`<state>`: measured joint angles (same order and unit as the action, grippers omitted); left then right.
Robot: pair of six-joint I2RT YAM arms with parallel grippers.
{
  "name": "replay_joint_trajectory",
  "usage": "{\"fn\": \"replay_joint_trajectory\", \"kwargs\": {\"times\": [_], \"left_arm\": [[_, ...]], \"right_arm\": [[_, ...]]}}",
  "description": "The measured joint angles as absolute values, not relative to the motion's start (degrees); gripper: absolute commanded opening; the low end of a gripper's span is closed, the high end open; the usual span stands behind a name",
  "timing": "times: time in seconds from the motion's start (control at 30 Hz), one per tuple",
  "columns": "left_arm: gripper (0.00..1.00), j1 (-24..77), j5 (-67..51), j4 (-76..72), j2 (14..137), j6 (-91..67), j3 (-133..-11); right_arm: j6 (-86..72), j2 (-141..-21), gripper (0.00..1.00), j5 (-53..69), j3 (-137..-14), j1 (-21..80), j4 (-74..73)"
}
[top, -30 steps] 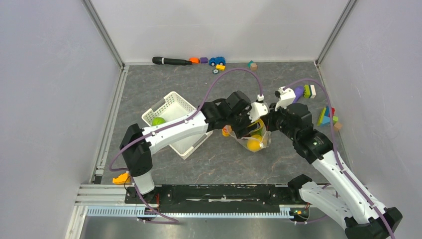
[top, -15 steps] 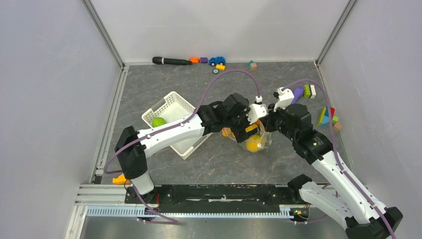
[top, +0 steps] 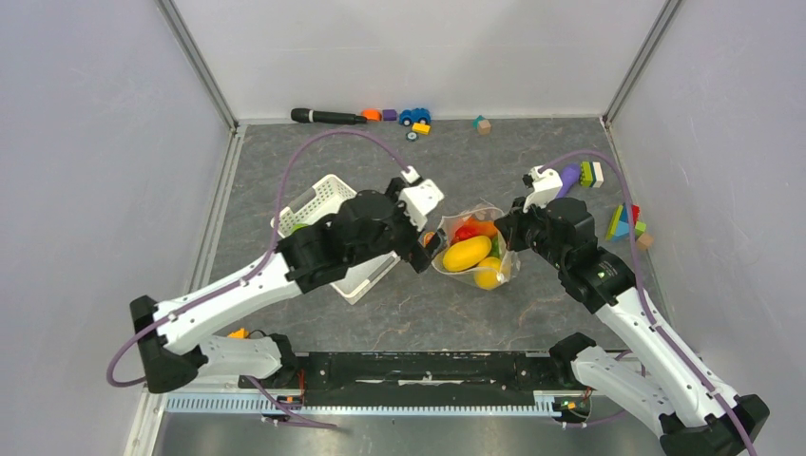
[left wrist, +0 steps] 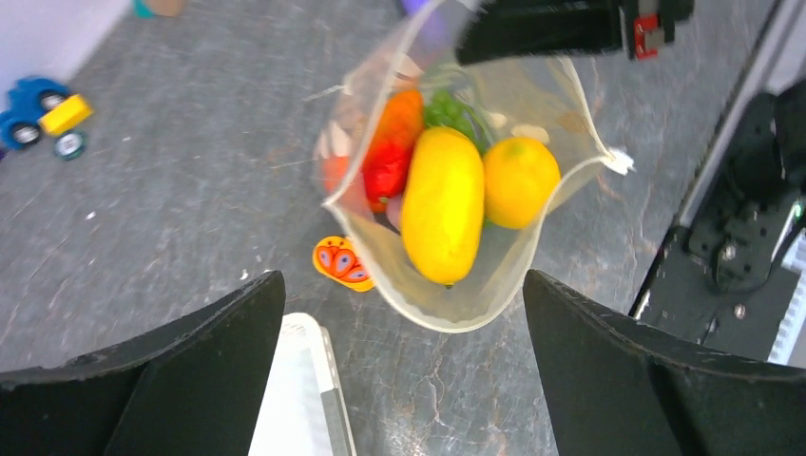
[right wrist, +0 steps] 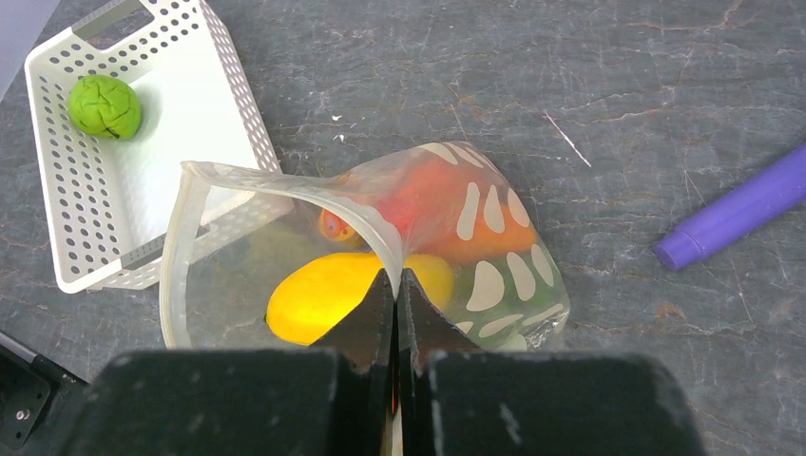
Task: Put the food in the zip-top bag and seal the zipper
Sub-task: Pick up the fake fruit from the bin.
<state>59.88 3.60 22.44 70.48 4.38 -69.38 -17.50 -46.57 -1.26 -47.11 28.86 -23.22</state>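
The clear zip-top bag (top: 475,255) lies open on the table, mouth towards my left gripper. Inside it are a yellow mango (left wrist: 442,204), an orange (left wrist: 518,180), a red chili (left wrist: 392,152) and something green (left wrist: 447,109). My right gripper (right wrist: 399,280) is shut on the bag's rim and holds the mouth up; it also shows in the top view (top: 508,237). My left gripper (left wrist: 401,285) is open and empty, just left of the bag's mouth (top: 423,249). A green wrinkled toy (right wrist: 105,106) sits in the white basket (right wrist: 219,57).
A small flat orange piece with purple marks (left wrist: 342,263) lies on the table beside the bag. A purple brush handle (right wrist: 737,209) lies to the right. Toy blocks (top: 623,223), a toy car (top: 414,116) and a black microphone (top: 328,116) lie along the far and right edges.
My left arm has drawn back from over the bag to the left and up. The yellow mango now lies uncovered in the bag. The right gripper has kept its hold.
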Motion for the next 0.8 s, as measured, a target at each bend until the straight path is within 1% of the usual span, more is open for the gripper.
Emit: {"fn": "replay_joint_trajectory", "kwargs": {"times": [0.13,0.23,0.4,0.5,0.67,0.8], "left_arm": [[1.0,59.53,13.54,22.65,65.21,-2.13,-67.81],[1.0,57.08,20.51,24.73,63.7,-8.47,-67.75],[1.0,45.34,26.48,30.15,63.77,-19.77,-66.94],[1.0,38.13,30.74,34.0,65.36,-26.2,-66.28],[1.0,30.68,35.2,37.43,70.85,-32.14,-64.42],[1.0,26.09,36.14,37.78,76.36,-33.98,-63.11]], "right_arm": [[-17.5,-46.57,0.0,-1.63,-47.11,28.86,-23.22],[-17.5,-46.57,0.0,-2.0,-47.11,28.86,-23.22],[-17.5,-46.61,0.0,-2.22,-47.11,28.86,-23.22],[-17.52,-46.72,0.0,-2.42,-47.11,28.86,-23.22],[-17.52,-46.81,0.0,-3.01,-47.11,28.88,-23.22],[-17.5,-46.81,0.0,-3.31,-47.11,28.86,-23.22]]}}
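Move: Off to the left hand's left is the last fake fruit, the green one: about 30 cm left, 12 cm farther out and some 23 cm below. The bin around it has its middle 8 cm to the fruit's right. From the left hand, the orange toy is roughly 9 cm ahead, almost straight out, and the filled bag 7 cm ahead and 10 cm right. From the right hand, the green fruit lies about 42 cm left, 6 cm ahead, 19 cm lower. Swinging away from the bag towards the green fruit in the bin, the empty left hand sweeps some 26 cm left and 12 cm forward, rising slightly at first, then sinking to end about 11 cm lower. Its wrist turns roughly 80 degrees counter-clockwise and tips the wide-open fingers farther down. The right hand stays put, still pinching the bag's rim. ##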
